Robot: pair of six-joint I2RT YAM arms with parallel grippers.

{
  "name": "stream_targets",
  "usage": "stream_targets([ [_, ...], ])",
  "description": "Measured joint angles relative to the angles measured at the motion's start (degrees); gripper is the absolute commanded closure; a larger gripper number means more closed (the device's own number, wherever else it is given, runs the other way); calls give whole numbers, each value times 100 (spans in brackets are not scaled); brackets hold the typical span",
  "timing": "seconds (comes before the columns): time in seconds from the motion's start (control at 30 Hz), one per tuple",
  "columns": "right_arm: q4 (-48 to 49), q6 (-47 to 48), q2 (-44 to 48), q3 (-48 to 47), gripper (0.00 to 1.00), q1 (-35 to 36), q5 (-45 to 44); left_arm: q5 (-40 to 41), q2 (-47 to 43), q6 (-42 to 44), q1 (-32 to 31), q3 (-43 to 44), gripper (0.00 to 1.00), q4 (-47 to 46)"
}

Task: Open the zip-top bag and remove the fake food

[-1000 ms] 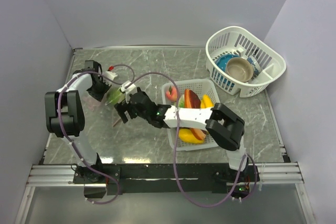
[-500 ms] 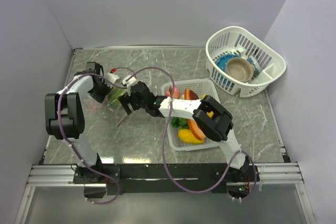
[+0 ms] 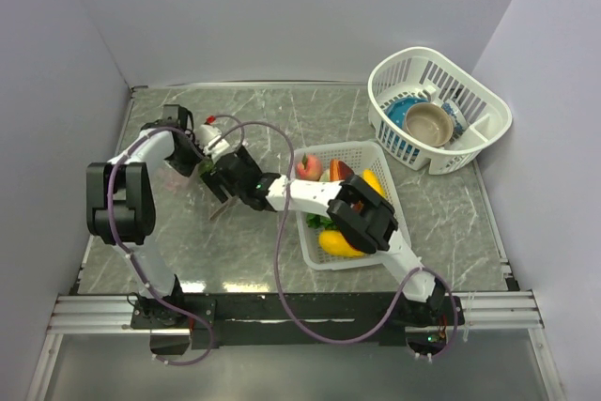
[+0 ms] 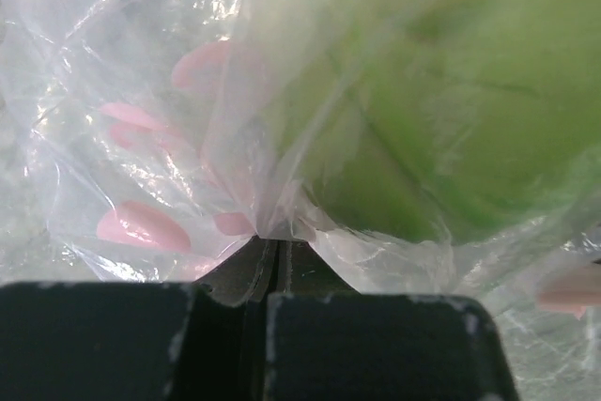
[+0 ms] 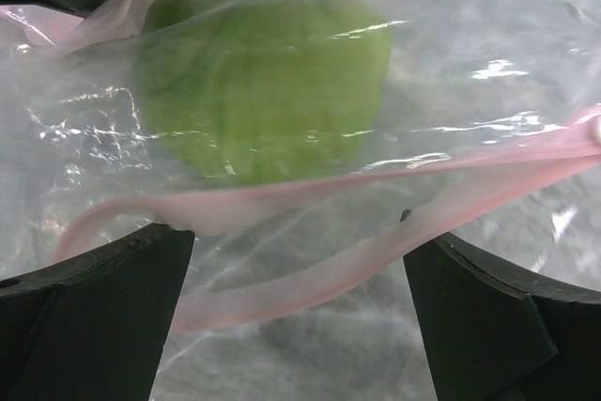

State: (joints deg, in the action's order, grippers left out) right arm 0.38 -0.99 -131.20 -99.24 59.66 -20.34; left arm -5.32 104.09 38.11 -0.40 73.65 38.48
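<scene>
The clear zip-top bag [image 3: 210, 174] hangs at the table's left between my two grippers. My left gripper [image 3: 192, 151] is shut on a pinch of its plastic [image 4: 278, 228]. A green fake food piece [image 5: 263, 91] sits inside the bag and also fills the left wrist view [image 4: 423, 91]. The pink zip strip [image 5: 310, 260] is parted into a loop at the bag's mouth. My right gripper [image 5: 296, 279] is open, with its fingers [image 5: 94, 316] on either side of that mouth and nothing between them but the strip. In the top view my right gripper [image 3: 232, 177] is right next to the bag.
A white perforated tray [image 3: 368, 149] right of the bag holds a pink-red fruit [image 3: 308, 168], an orange and dark red slice [image 3: 342, 172], a yellow banana [image 3: 338, 243] and green lettuce [image 3: 321, 222]. A white basket [image 3: 488, 110] with blue and tan bowls stands at the back right.
My left gripper has drawn the bag farther back and a little right. My right gripper has followed it down and back, stretching the arm across the tray.
</scene>
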Motion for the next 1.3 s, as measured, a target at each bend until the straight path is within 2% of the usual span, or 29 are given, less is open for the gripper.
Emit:
stream_targets([
  [0.37, -146, -428, -11, 153, 0, 404, -1998, -92, 0, 2, -254, -2, 99, 35],
  [0.57, 17, -688, 114, 778, 0, 702, -2656, -90, 0, 33, -264, -37, 99, 72],
  [0.97, 302, -389, 142, 933, 4, 734, -2627, -87, -2, 55, -280, -90, 99, 173],
  [1.3, 695, 2, 140, 927, 1, 754, -1495, -98, -2, 166, -280, -87, 99, 273],
])
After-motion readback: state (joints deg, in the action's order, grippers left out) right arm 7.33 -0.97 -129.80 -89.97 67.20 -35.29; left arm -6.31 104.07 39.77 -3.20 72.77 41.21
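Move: The green food, still inside the bag, lies about 4 cm ahead of the open right hand, 3 cm to its left and 2 cm lower; the bag's pink-rimmed mouth lies right at that hand's fingertips. The tray of removed food is some 30 cm to the right hand's right and 6 cm nearer the base, about 5 cm lower. From the left hand, already pinching the bag, the green food is about 6 cm right and 2 cm ahead, about level in height. Open right hand swings right, back some 5 cm from the green food, then left; left keeps pinching bag. ##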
